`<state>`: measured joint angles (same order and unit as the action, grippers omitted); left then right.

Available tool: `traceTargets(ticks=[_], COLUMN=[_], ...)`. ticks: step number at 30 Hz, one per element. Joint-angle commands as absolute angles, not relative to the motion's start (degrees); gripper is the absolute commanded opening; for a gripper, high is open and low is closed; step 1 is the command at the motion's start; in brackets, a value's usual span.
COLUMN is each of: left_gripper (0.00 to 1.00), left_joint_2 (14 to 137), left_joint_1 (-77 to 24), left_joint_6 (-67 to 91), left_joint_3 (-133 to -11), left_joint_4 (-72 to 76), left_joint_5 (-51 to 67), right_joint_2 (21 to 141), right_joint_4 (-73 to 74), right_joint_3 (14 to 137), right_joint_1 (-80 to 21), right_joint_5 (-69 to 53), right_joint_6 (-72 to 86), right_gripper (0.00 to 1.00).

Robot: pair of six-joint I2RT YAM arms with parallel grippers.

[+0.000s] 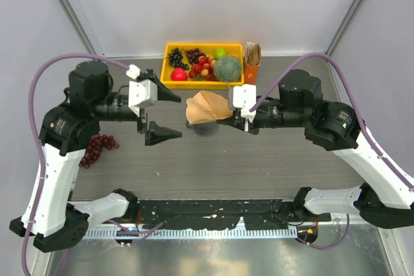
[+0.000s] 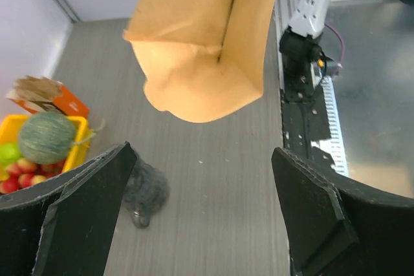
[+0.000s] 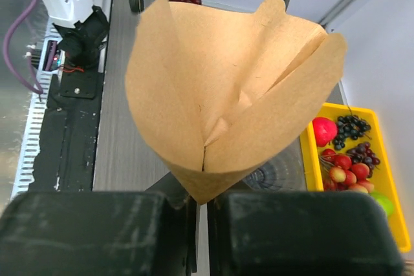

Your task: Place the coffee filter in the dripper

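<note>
The coffee filter (image 1: 206, 108), a tan paper cone spread open, hangs above the middle of the table. My right gripper (image 1: 240, 116) is shut on its pointed tip; in the right wrist view the tip disappears between the jaws (image 3: 204, 201) and the cone (image 3: 226, 88) fans away from them. The dripper (image 1: 208, 127), smoky grey and ribbed, stands on the table just below the filter, partly hidden by it; it also shows as a ribbed cup (image 3: 281, 172) and a dark cup (image 2: 145, 189). My left gripper (image 1: 174, 114) is open wide, left of the filter (image 2: 200, 50), holding nothing.
A yellow tray (image 1: 169, 79) at the back holds grapes, cherries, an apple and a green melon (image 1: 228, 68). An orange box with brown papers (image 1: 251, 63) stands to its right. A bunch of dark grapes (image 1: 97, 148) lies at the table's left.
</note>
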<state>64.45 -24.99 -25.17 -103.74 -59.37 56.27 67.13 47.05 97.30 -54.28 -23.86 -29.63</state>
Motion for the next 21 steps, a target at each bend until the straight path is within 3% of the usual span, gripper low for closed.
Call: traceTargets(ticks=[1,12,19,21], left_gripper=[0.99,0.99,0.99,0.95], left_joint_2=[61.53,58.98,56.16,55.81], left_joint_1=[-27.86,-37.88,-37.88,-37.97], left_joint_6=[-22.98,-7.67,3.59,6.05], left_joint_3=[-96.26,-85.97,-78.58,-77.35], left_joint_4=[-51.46,-28.16,-10.65,-7.49], left_joint_5=[53.26,52.39,50.89,52.38], right_joint_2=[66.53,66.71,65.04,64.78], right_joint_4=[46.32,45.00,42.98,42.45], right_joint_3=[99.67,99.23,97.47,97.12], right_joint_1=[-54.32,-54.40,-54.41,-54.49], right_joint_5=[-29.26,-31.90,-33.40,-33.83], right_joint_6=[-27.51,-27.69,-27.86,-27.86], right_gripper=[0.12,0.07,0.07,0.07])
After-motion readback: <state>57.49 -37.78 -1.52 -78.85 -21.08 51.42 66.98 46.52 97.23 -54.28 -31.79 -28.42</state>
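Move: The coffee filter, tip held in the right fingers and mouth facing left, lies about 9 cm to the right of the left hand, some 2 cm ahead and roughly level. From the left hand the dripper stands about 13 cm ahead, 8 cm right and 30 cm below; the yellow basket is about 22 cm beyond the dripper. From the right hand the dripper is some 13 cm ahead, 6 cm left and 28 cm below. Left hand, wide open, moves about 5 cm right to straddle the filter's mouth; right eases back 2 cm. ##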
